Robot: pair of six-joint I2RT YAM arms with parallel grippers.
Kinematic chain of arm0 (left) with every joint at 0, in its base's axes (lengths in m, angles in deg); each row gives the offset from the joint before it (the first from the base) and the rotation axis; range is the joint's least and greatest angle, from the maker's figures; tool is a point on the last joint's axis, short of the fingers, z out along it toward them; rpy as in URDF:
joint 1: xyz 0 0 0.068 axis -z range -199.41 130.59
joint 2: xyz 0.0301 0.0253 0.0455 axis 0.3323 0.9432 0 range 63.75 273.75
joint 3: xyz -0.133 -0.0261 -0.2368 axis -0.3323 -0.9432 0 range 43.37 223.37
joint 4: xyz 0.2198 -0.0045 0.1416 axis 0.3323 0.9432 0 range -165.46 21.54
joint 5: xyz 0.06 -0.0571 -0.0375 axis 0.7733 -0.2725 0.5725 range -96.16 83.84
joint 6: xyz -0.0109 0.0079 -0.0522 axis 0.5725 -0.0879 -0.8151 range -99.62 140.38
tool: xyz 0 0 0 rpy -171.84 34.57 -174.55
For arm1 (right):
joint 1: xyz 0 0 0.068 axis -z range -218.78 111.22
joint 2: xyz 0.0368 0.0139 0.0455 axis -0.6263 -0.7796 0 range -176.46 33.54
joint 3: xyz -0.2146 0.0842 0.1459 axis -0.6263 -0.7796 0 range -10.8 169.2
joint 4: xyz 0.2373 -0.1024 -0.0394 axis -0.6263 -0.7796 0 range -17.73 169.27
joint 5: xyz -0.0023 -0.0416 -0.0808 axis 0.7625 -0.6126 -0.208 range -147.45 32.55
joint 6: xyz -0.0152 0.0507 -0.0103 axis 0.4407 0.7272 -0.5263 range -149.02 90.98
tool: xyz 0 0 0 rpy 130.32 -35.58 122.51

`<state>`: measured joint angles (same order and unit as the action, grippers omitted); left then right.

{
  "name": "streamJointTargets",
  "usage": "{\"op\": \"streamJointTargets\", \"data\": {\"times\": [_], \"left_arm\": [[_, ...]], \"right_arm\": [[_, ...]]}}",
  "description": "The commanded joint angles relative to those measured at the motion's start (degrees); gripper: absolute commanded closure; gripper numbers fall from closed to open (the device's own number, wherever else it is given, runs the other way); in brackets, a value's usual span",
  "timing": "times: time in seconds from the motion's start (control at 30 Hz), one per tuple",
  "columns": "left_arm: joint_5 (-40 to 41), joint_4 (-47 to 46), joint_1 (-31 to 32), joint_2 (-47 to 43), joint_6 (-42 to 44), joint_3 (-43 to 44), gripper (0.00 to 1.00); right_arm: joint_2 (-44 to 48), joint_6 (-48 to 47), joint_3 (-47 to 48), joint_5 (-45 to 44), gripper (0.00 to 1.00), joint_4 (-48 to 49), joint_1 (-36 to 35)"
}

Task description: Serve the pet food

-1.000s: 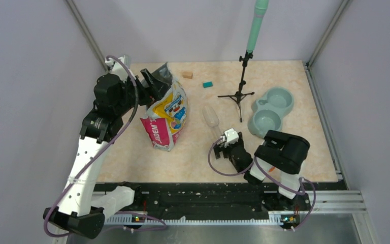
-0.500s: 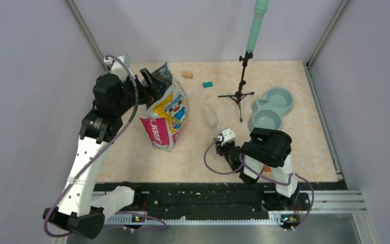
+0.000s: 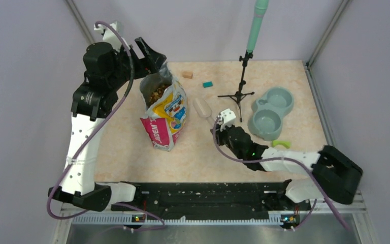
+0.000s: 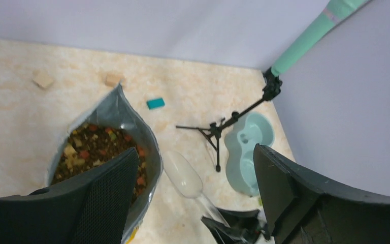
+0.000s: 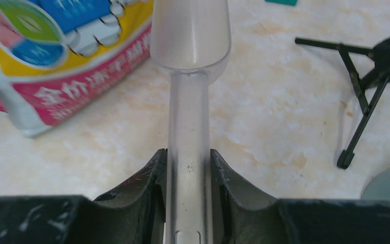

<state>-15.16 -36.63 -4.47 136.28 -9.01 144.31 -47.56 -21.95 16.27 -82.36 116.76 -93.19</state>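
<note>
The yellow-white-pink bag (image 3: 166,112) stands open at the left of the table, with mixed brown kibble (image 3: 157,92) showing in its mouth; the kibble also shows in the left wrist view (image 4: 99,147). My left gripper (image 3: 151,55) hangs open and empty just above the bag's top edge. My right gripper (image 3: 218,127) is shut on the handle of a clear plastic scoop (image 3: 202,108), which is empty and points at the bag. The right wrist view shows both fingers clamped on the scoop handle (image 5: 188,147). The pale green double bowl (image 3: 270,113) lies at the right, empty.
A black tripod stand (image 3: 241,81) with a green pole stands between scoop and bowl. A tan wooden block (image 3: 187,74) and a teal block (image 3: 207,84) lie at the back. A small green object (image 3: 281,144) lies by the bowl. Walls enclose three sides.
My left gripper has risen off the bag's top edge, and the bag's mouth now shows kibble. My right arm has stretched out and carried the scoop up and left toward the bag.
</note>
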Motion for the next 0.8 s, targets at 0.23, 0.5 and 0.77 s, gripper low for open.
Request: {"op": "streamJointTargets", "data": {"times": [0.23, 0.5, 0.77], "left_arm": [[8.3, 10.2, -1.9, 6.6, 2.9, 13.8, 0.14], [10.5, 13.0, -3.7, 8.7, 1.5, 13.1, 0.14], [10.3, 12.0, -4.0, 6.2, 0.9, 9.3, 0.14]], "right_arm": [[15.9, 13.6, 24.4, 13.1, 1.00, -60.2, 3.0], [15.8, 13.8, 35.0, 19.0, 1.00, -75.8, 5.5], [16.7, 11.9, 34.1, 15.5, 1.00, -74.3, 5.7]]}}
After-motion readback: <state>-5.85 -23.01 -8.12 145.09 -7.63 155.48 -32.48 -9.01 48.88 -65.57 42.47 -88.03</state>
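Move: The open pet food bag's middle stands about 19 cm left of the right hand, 5 cm ahead and 2 cm above it. The bowl is some 13 cm ahead, 23 cm right and 8 cm below; the tripod foot about 18 cm ahead, 10 cm right and 8 cm below. From the left hand, the bag's middle lies straight below, some 33 cm down and 1 cm left. Right hand lifts the held scoop 8 cm and draws back 6, tipping down 30 degrees; left hand shifts left. ##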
